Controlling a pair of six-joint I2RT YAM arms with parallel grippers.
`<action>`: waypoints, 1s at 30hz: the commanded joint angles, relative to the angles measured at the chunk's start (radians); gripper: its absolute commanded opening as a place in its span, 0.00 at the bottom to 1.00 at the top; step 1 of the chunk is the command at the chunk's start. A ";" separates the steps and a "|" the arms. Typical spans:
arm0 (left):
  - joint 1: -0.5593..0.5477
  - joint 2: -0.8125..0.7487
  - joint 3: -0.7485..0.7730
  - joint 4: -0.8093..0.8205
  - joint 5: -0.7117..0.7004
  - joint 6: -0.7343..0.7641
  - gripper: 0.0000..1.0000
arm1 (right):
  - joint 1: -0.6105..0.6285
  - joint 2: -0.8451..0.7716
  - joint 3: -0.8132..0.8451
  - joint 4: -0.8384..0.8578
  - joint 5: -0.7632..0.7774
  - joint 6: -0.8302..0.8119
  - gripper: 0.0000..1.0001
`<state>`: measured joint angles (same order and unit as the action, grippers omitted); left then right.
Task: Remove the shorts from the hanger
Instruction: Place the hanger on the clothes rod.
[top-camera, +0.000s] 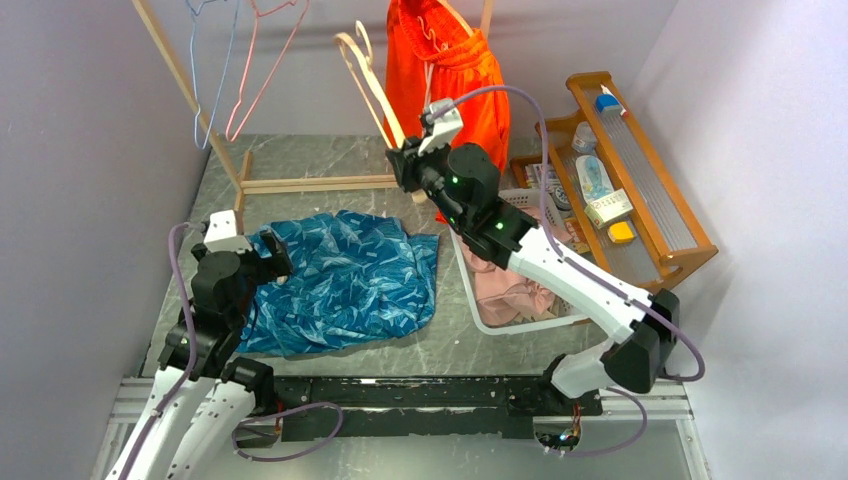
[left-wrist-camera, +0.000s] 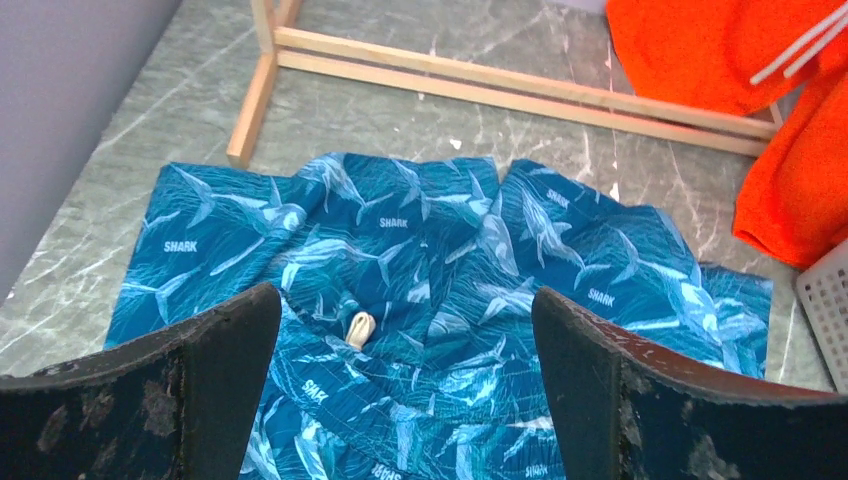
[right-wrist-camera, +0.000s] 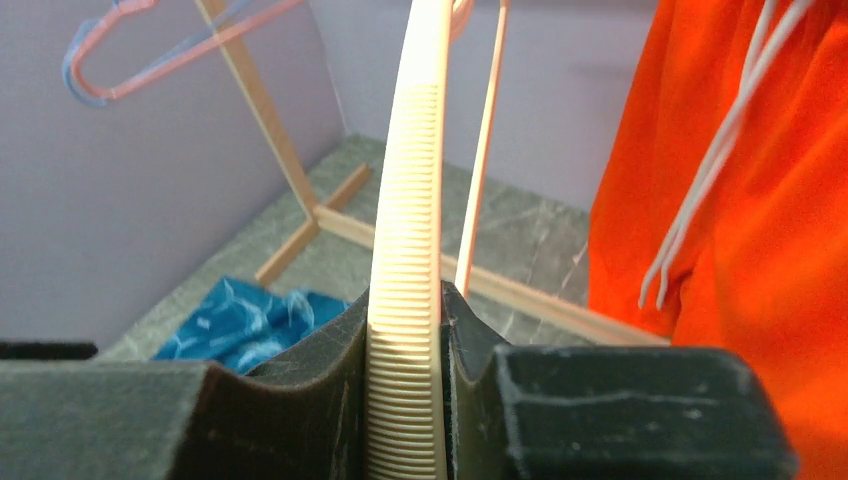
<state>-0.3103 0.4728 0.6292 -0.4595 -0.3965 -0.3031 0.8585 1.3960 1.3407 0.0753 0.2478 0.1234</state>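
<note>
Blue shorts (top-camera: 345, 280) printed with pale sharks lie spread flat on the table, off any hanger. My left gripper (top-camera: 274, 258) hovers over their left part, open and empty. In the left wrist view the blue shorts (left-wrist-camera: 450, 250) fill the space between the wide fingers of the left gripper (left-wrist-camera: 405, 305), and a cream cord tip (left-wrist-camera: 359, 328) lies on the fabric. My right gripper (top-camera: 400, 160) is shut on the lower arm of a bare cream hanger (top-camera: 365, 75). The ribbed hanger (right-wrist-camera: 412, 190) stands pinched in the right gripper (right-wrist-camera: 405, 310). Orange shorts (top-camera: 445, 75) with a white cord hang on the rack behind.
A wooden rack (top-camera: 300, 183) crosses the back, with empty pink and blue hangers (top-camera: 240, 60) at its left. A white basket (top-camera: 475, 310) holding pink shorts (top-camera: 515, 295) sits to the right of the blue shorts. A wooden shelf (top-camera: 655, 215) of small items stands at the far right.
</note>
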 joint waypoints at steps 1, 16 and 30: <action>0.004 -0.027 -0.005 0.038 -0.087 -0.009 0.99 | -0.003 0.081 0.142 0.047 0.035 -0.013 0.00; 0.004 0.026 -0.004 0.040 -0.093 0.006 0.99 | 0.018 0.365 0.565 -0.003 0.058 -0.025 0.00; 0.005 0.016 -0.013 0.054 -0.074 0.014 0.99 | 0.030 0.574 0.929 -0.250 0.147 -0.024 0.00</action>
<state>-0.3099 0.4934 0.6224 -0.4377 -0.4850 -0.3019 0.8867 1.9530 2.1880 -0.1360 0.3756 0.1078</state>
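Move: The clothes rod, out of view, seems to run some 18 cm ahead of the right hand and 22 cm above it, with the free stretch about 12 cm to its left. The pink hanger hangs about 15 cm ahead and 23 cm left, 10 cm up; the orange shorts about 12 cm ahead and 8 cm right, nearly level in height. From the left hand, that stretch is roughly 27 cm ahead, 16 cm right and 38 cm up. Right hand keeps its pinch on the wooden hanger, carrying it about 8 cm each left, forward and up, rodwards. ##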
